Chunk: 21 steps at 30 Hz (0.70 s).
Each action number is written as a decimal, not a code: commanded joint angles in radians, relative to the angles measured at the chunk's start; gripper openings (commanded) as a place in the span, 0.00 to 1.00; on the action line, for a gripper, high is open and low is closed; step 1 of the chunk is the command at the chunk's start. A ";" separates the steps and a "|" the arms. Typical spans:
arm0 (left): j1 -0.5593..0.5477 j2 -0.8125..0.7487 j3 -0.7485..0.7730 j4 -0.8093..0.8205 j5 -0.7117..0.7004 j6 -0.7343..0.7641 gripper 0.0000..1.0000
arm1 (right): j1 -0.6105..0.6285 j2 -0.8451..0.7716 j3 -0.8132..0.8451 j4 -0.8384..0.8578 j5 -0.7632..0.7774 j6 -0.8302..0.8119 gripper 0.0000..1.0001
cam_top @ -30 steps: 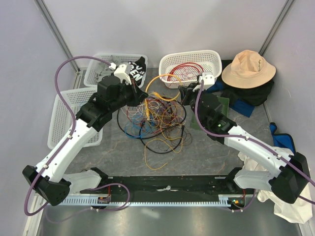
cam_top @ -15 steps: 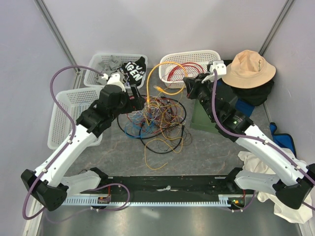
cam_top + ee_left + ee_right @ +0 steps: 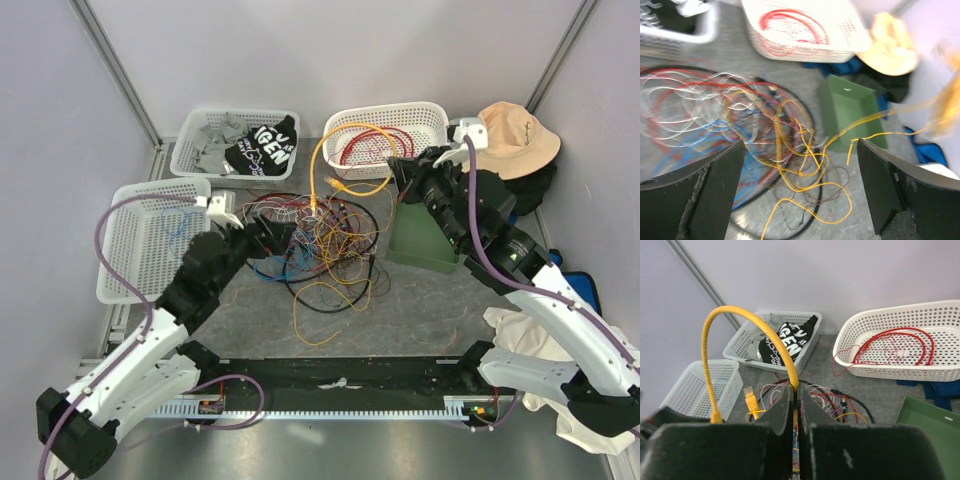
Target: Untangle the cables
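Observation:
The cables (image 3: 320, 245) lie in a knotted heap of black, red, yellow, blue and white wires at the table's middle. My right gripper (image 3: 398, 170) is shut on a thick yellow cable (image 3: 740, 320), its jaws pinched on it (image 3: 795, 390). That cable arcs high from the heap, and its plug ends (image 3: 751, 400) dangle. My left gripper (image 3: 265, 238) hovers open at the heap's left edge. In the left wrist view its fingers (image 3: 695, 195) stand wide apart over thin yellow loops (image 3: 805, 165), holding nothing. Red cables (image 3: 375, 142) lie coiled in the back white basket (image 3: 385, 112).
A basket of clothes (image 3: 235, 145) stands at the back left. Another white basket (image 3: 130, 270) is at the left. A green box (image 3: 425, 240) sits right of the heap, under my right arm. A tan hat (image 3: 510, 140) on dark cloth is at the back right.
My left gripper let go, opened wide and drew back toward the near left. My right gripper closed on the yellow cable and lifted it up and toward the back right.

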 commanded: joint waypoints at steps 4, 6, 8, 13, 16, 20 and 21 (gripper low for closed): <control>-0.036 0.004 -0.250 0.640 0.215 0.138 1.00 | 0.000 0.028 0.161 -0.096 -0.028 0.053 0.00; -0.051 0.007 -0.257 0.713 0.229 0.158 1.00 | 0.000 0.035 0.187 -0.104 -0.036 0.060 0.00; -0.060 0.021 -0.253 0.758 0.238 0.176 1.00 | 0.000 0.046 0.198 -0.111 -0.048 0.065 0.00; -0.086 0.108 -0.222 0.821 0.246 0.185 1.00 | 0.000 0.060 0.221 -0.121 -0.079 0.079 0.00; -0.096 0.182 -0.199 0.839 0.237 0.196 1.00 | 0.000 0.060 0.231 -0.128 -0.094 0.085 0.00; -0.099 0.271 -0.176 0.873 0.221 0.205 1.00 | 0.000 0.054 0.257 -0.144 -0.107 0.085 0.00; -0.099 0.300 -0.171 0.882 0.218 0.207 1.00 | 0.000 0.054 0.260 -0.148 -0.108 0.083 0.00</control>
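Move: The yellow cable's nearer hanging end is about 6 cm right of the open left hand, 3 cm ahead and 5 above; its other plug is some 9 cm right, 8 ahead and 4 up. The tangle's middle is 6 cm ahead, 6 right, 25 below. From the right hand, the nearer end hangs roughly 17 cm left, 3 back and 9 lower, while the red-cable basket is 22 cm ahead, 4 right, 37 down. The yellow cable stays pinched in the shut right fingers and is lifted about 3 cm. Towards its nearer hanging end the left hand swings 8 cm right, dipping some 5 cm, rising past its starting height and easing back level, while it turns clockwise and tips its wide-open fingers up, each by roughly 20 degrees. ##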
